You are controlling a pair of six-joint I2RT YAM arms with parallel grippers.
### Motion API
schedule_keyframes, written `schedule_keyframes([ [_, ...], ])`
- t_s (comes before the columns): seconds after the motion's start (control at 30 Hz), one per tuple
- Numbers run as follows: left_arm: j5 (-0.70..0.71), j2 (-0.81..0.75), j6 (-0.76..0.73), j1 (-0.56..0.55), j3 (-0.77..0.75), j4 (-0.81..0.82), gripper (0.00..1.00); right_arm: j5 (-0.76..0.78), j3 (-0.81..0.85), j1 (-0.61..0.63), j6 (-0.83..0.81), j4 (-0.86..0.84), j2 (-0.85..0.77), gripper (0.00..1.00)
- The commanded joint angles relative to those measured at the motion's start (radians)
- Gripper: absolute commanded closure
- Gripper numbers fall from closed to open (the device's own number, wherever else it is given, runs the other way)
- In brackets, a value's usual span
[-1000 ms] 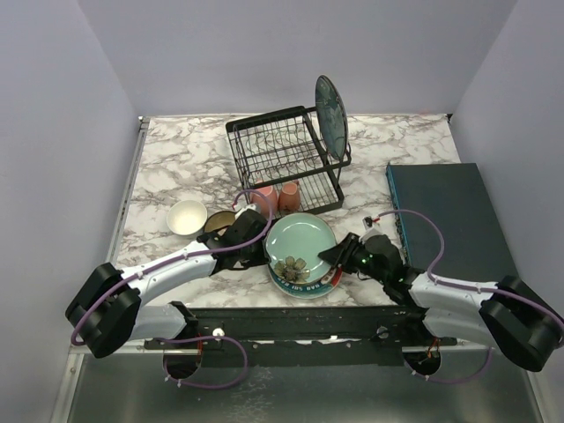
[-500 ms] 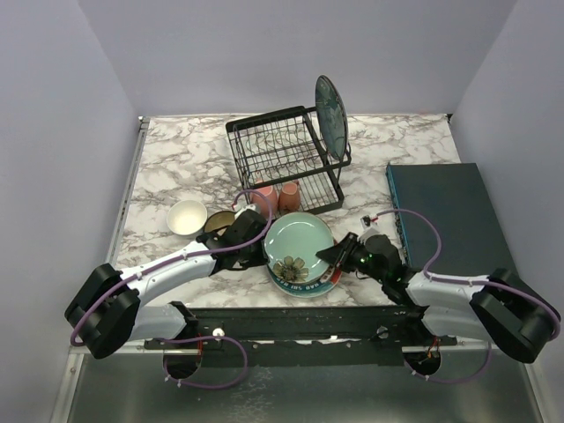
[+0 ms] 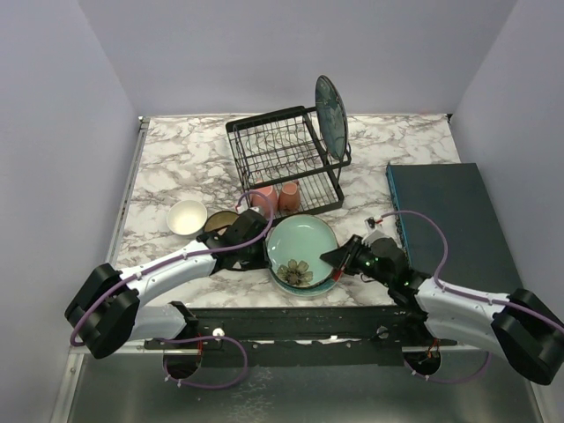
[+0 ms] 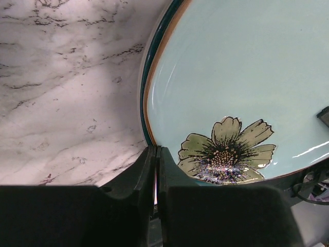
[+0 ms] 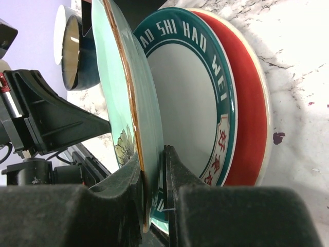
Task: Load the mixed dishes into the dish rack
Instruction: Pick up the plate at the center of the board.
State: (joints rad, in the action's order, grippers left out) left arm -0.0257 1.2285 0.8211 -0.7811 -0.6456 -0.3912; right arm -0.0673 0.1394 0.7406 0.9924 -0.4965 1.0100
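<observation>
A pale green flowered plate [image 3: 301,242] tops a stack near the table's front. My right gripper [image 3: 335,259] is shut on its right rim, one finger above and one below [image 5: 153,164], and that side is tilted up off a white plate with a teal band [image 5: 187,98] and a red plate [image 5: 250,113]. The left gripper [image 3: 261,248] is shut with nothing between its tips [image 4: 156,151], which rest at the stack's left edge. The black wire dish rack [image 3: 280,157] stands behind, a dark teal-blue plate [image 3: 332,110] upright in its right side.
Two pink mugs [image 3: 263,198] [image 3: 289,195] stand in the front part of the rack. A white bowl [image 3: 187,217] and a dark bowl [image 3: 220,222] sit left of the stack. A dark teal slab [image 3: 445,220] lies at the right edge of the marble table [image 3: 176,167].
My right gripper has closed on the flowered plate's rim and tipped that side up a little. The right forearm has swung outward. The left arm has stayed put.
</observation>
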Motion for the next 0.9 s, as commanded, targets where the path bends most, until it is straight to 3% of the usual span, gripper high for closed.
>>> schedule_keyframes([
  [0.0,-0.026,-0.016,-0.017,-0.004,-0.019,-0.046,0.89,-0.005,0.012,0.01,0.028,-0.088,-0.082,1.0],
  [0.13,-0.031,-0.034,-0.011,-0.004,-0.03,-0.059,0.81,0.005,0.009,0.011,0.024,-0.048,-0.131,1.0],
  [0.57,-0.013,-0.121,-0.028,-0.001,-0.123,-0.141,0.39,0.112,0.064,0.01,-0.047,0.284,-0.331,1.0],
  [0.87,0.018,-0.172,-0.127,0.002,-0.206,-0.198,0.26,0.216,0.193,0.01,-0.167,0.606,-0.472,1.0],
])
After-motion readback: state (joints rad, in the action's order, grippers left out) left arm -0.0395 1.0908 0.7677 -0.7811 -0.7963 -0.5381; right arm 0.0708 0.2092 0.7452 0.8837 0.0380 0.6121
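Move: The flower plate, already pinched at its right rim by the right gripper, has its middle about 7 cm left and 2 cm ahead of that hand. The dish rack it is headed for lies some 24 cm ahead and 10 cm left; the lettered plate is 4 cm below, 6 cm left and 1 cm back. For the left gripper, at the plates' left rim, the rack is about 25 cm ahead and 5 cm right. Open the left gripper wide at the plates' left rim, then lift it clear by about 7 cm. Meanwhile keep the right gripper pinched on the flower plate: ease up and slightly back, then draw it some 4 cm to the right across the lettered plate, letting the wrist roll about 10 degrees so that the left side dips. ##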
